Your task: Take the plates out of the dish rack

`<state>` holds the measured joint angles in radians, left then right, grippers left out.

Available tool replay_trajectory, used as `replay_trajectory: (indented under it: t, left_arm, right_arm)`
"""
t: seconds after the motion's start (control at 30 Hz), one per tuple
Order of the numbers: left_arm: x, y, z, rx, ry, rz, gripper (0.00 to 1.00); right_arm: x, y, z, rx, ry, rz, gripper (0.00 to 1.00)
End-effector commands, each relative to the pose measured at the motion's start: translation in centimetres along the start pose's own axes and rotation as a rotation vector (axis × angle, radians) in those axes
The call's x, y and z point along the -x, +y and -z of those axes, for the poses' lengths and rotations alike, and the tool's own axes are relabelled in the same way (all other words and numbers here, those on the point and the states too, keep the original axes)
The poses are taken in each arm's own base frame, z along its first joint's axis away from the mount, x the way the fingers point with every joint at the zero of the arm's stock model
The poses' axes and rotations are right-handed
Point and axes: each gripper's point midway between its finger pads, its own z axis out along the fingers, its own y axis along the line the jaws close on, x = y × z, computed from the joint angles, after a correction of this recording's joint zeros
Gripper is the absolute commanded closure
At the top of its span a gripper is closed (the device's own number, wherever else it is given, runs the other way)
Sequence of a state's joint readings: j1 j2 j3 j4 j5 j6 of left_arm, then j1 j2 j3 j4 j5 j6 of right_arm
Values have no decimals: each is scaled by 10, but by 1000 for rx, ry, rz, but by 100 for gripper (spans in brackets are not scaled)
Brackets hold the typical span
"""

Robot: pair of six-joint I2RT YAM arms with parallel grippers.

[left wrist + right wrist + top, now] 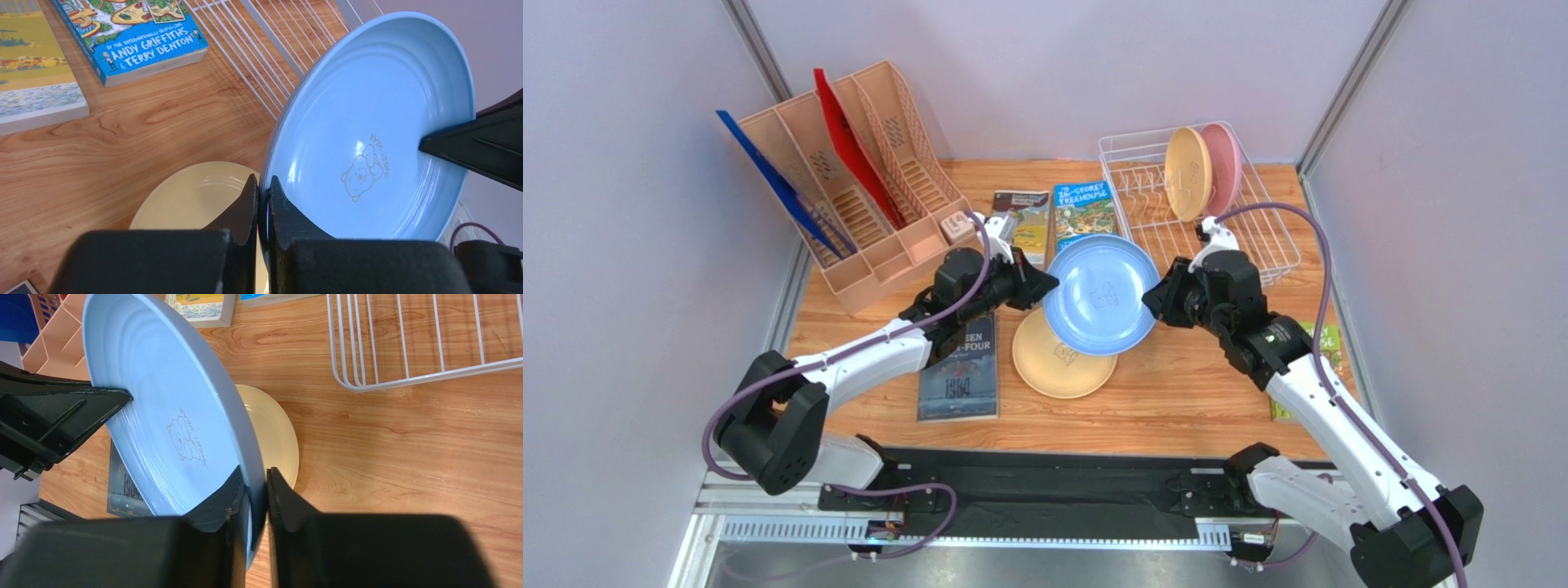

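Observation:
The light blue plate [1100, 294] hangs tilted above the table between both arms. My left gripper [1053, 289] is shut on its left rim, seen in the left wrist view [263, 190] with the plate [368, 122] beyond it. My right gripper [1151, 300] is shut on its right rim [256, 484], the plate [166, 404] on the left of that view. One pale yellow plate [1063, 358] lies flat on the table under the blue one. The white wire dish rack [1271, 245] at the back right holds a second yellow plate [1189, 172] and the pink plate [1225, 165] upright.
A peach file organiser [879, 184] with a blue and a red folder stands at the back left. Books [962, 368] lie behind the plates [1085, 211] and under my left arm. The rack's front edge [423, 373] is close to my right wrist.

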<state>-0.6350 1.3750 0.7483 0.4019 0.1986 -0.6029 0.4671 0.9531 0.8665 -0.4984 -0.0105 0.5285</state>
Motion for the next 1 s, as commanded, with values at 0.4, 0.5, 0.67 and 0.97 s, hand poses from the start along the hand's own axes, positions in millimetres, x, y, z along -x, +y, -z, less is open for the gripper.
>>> replay_trajectory:
  t: [0.4, 0.5, 0.67, 0.97]
  left_arm:
    - [-20, 22, 17, 124, 20, -33, 100]
    - [-25, 33, 22, 178, 37, -39, 100]
    - [-31, 49, 28, 258, 42, -40, 100]
    - [-51, 67, 27, 325, 104, -20, 100]
  right_arm:
    - [46, -12, 14, -85, -161, 27, 15]
    - [53, -19, 17, -117, -177, 42, 14]
    - [65, -32, 19, -174, -199, 51, 14]
    - [102, -62, 7, -340, -231, 78, 12]
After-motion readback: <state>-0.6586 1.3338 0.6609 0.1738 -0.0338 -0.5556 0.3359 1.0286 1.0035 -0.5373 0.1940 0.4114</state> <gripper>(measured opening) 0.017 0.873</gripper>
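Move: The blue plate is pinched by its rim between my hands, its middle about 9 cm right of my left hand and 2 cm back. The yellow plate lies on the table some 8 cm back, 2 cm right and 14 cm below that hand, the dark 1984 book roughly 12 cm back and 18 cm left at that level. From my right hand, the rack's yellow plate stands about 25 cm ahead, 10 cm right and slightly lower; the pink one is 6 cm right of it. I spread my right fingers to let go of the blue plate's right rim, then swing that open hand right about 7 cm, forward and a little up towards the rack's yellow plate, yawing clockwise. My left hand keeps its pinch and, now alone, lowers the plate about 8 cm over the table's yellow plate while drawing some 5 cm left and rolling its left side up about 15 degrees. ##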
